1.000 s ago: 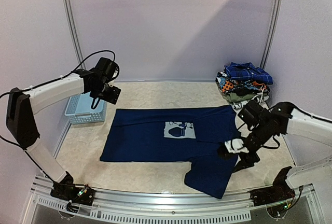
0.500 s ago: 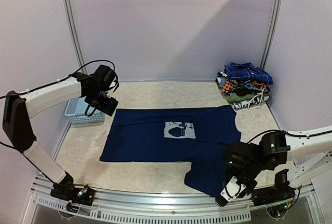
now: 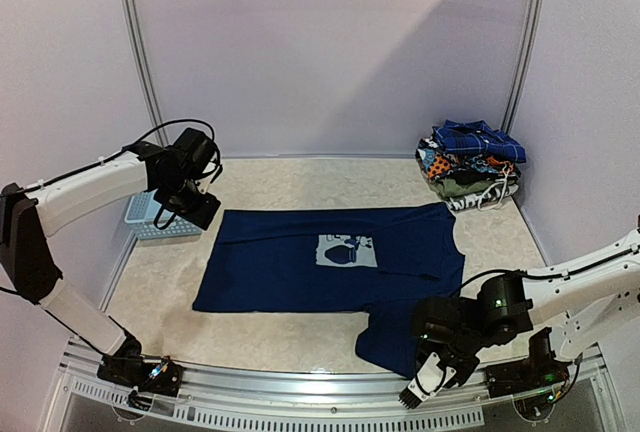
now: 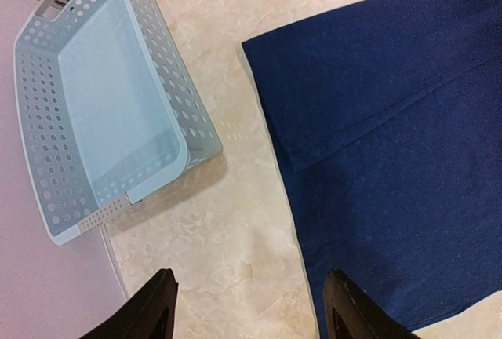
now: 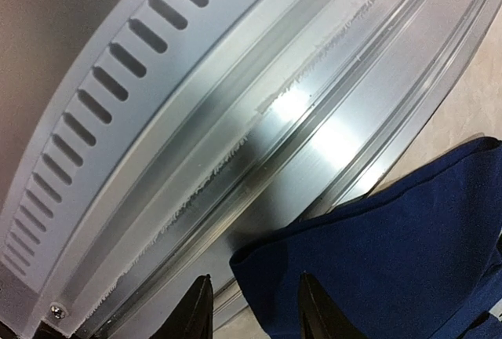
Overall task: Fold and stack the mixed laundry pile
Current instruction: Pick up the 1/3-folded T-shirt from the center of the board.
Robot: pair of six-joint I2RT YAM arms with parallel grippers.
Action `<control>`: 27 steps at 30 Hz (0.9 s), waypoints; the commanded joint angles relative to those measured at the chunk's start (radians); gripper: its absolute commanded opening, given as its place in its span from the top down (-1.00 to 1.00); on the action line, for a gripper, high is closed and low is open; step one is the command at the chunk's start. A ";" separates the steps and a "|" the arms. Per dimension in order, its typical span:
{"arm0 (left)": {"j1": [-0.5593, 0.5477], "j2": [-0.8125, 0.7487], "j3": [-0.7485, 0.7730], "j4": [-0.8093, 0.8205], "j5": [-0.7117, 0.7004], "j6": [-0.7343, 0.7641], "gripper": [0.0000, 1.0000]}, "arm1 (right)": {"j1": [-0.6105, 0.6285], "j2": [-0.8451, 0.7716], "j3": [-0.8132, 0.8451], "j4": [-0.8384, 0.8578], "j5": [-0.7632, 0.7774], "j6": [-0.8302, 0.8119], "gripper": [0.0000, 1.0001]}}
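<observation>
A navy T-shirt (image 3: 300, 262) with a pale chest print (image 3: 348, 250) lies spread flat on the table. One part of it hangs toward the near edge (image 3: 395, 337). My left gripper (image 3: 192, 210) hovers open over its far left corner. In the left wrist view the left gripper (image 4: 247, 309) straddles the shirt's edge (image 4: 392, 143). My right gripper (image 3: 425, 384) sits low at the near edge. In the right wrist view the right gripper (image 5: 255, 311) stands apart around a corner of the navy cloth (image 5: 376, 253). The rest of the laundry pile (image 3: 472, 167) is stacked at the back right, with a plaid shirt (image 3: 478, 139) on top.
A light-blue perforated basket (image 3: 160, 214) stands at the left beside the shirt and looks empty in the left wrist view (image 4: 102, 96). A ribbed metal rail (image 5: 235, 119) runs along the table's near edge under the right gripper. Walls close in the back and sides.
The right arm swung from the shirt's right side down to the near edge, its jaws narrowing. The left gripper shifted slightly left and lower toward the shirt's far left corner.
</observation>
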 commanded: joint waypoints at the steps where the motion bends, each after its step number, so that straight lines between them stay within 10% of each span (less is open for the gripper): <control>1: -0.006 0.001 -0.013 -0.028 -0.022 0.000 -0.32 | 0.025 0.019 -0.014 0.031 0.020 0.014 0.26; 14: -0.001 -0.001 -0.012 -0.032 -0.028 0.010 -0.33 | 0.052 0.070 -0.036 0.058 0.079 -0.001 0.37; 21: 0.001 -0.012 -0.033 -0.049 -0.015 -0.031 -0.33 | 0.059 0.088 -0.020 0.109 0.161 0.031 0.97; 27: -0.007 -0.055 -0.071 -0.134 0.152 -0.210 -0.33 | 0.042 -0.011 0.018 0.041 0.213 0.065 1.00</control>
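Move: The T-shirt's sleeve corner lies about 1 cm ahead of the right hand and 2 cm below, with the front rail roughly 2 cm back and 4 below; the shirt's print is some 33 cm ahead and 12 left. From the left hand, the shirt's near left corner is roughly 11 cm back and 14 down, hardly to the side, and the basket about 15 left, 8 ahead, 10 down. Lower the right gripper about 2 cm onto the T-shirt's sleeve corner at the front rail, close its half-open fingers to pinch the fabric edge, then ease forward about 1.5 cm, barely rising, tips tilting slightly forward. Hold the left gripper open and nearly still, then at the end start it back and down, some 2.5 cm, towards the shirt's near left corner. ##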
